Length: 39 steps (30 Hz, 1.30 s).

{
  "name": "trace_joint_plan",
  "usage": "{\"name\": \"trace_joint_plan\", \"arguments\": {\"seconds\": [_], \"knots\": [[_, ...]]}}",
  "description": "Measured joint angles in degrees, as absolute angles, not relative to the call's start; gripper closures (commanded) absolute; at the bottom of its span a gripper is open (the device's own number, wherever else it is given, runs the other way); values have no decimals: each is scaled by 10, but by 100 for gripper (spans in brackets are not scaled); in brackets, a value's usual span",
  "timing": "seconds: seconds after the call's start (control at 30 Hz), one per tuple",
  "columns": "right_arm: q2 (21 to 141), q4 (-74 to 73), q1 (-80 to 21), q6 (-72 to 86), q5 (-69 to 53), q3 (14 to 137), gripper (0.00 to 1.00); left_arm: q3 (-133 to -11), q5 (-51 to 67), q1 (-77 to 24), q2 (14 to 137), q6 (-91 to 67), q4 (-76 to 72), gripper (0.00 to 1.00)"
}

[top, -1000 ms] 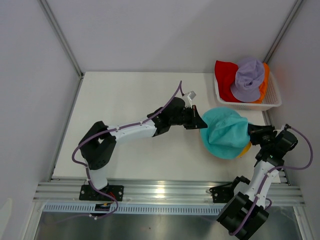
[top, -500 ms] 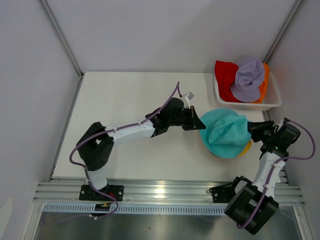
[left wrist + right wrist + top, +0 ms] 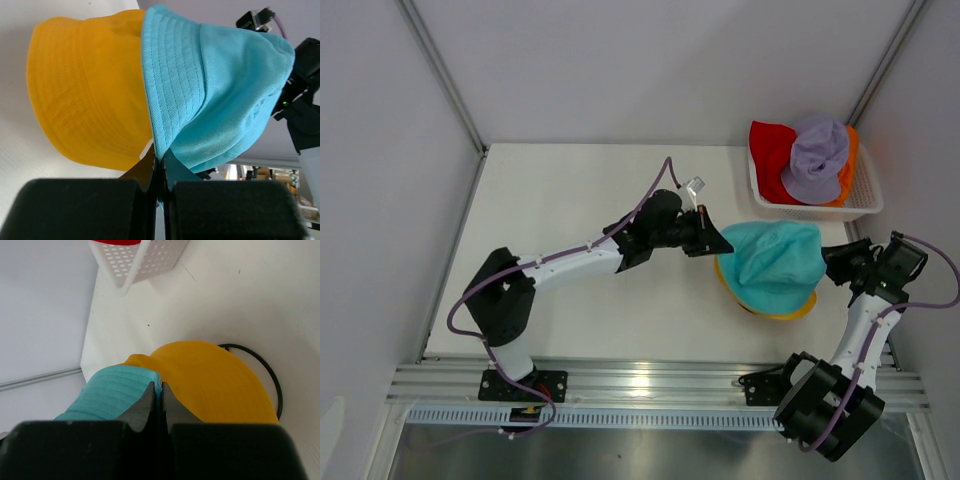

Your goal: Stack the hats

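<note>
A teal hat (image 3: 775,262) (image 3: 215,95) hangs stretched over the yellow hat (image 3: 782,308) (image 3: 85,90) (image 3: 215,380) at the table's right. My left gripper (image 3: 720,243) (image 3: 161,162) is shut on the teal hat's left brim. My right gripper (image 3: 832,264) (image 3: 161,388) is shut on its right brim (image 3: 112,390). The yellow hat sits on a black wire stand (image 3: 265,372). Lavender (image 3: 817,158), red (image 3: 772,147) and orange (image 3: 849,160) hats lie in the white basket (image 3: 815,208).
The white mesh basket (image 3: 145,257) stands at the back right corner, close to the right wall. The table's right edge runs just past the right arm. Bare white tabletop (image 3: 570,200) spreads left of the left arm.
The left gripper has lifted its side of the teal hat higher over the yellow hat, whose brim now shows more at the front. The right wrist swung outward to the right.
</note>
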State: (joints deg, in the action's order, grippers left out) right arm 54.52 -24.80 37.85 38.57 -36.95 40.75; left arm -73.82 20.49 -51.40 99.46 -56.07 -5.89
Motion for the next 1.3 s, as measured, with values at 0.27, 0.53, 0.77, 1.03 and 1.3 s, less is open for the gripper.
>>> {"name": "trace_joint_plan", "arguments": {"seconds": [0.27,0.53,0.77,1.03,1.3], "knots": [[540,-302,378,364,-309,451,100,-739,214,-514,1017,-581,-72,99],[591,-292,370,338,-337,423,100,-668,188,-521,1024,-576,-143,99],[571,-229,371,334,-344,323,100,-642,122,-565,1023,-537,-156,99],[591,-214,374,314,-341,315,35,-584,115,-570,1024,-514,-228,75],[577,-269,371,291,-331,380,9,-509,106,-571,961,-477,-182,41]]}}
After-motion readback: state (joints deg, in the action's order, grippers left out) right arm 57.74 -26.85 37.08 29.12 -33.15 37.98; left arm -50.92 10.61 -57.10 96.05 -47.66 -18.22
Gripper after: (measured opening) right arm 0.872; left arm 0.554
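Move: Both hands hold the turquoise hat by opposite brim edges. The yellow hat on its wire stand lies about 9 cm right, 4 cm back and 10 cm below the left hand; from the right hand, it is roughly 12 cm left, 2 cm back and 6 cm below. The basket with the other hats stands some 21 cm straight ahead of the right hand and about 12 cm lower. Both hands lower the turquoise hat some 8 cm onto the yellow hat, then open, the right rising again. ##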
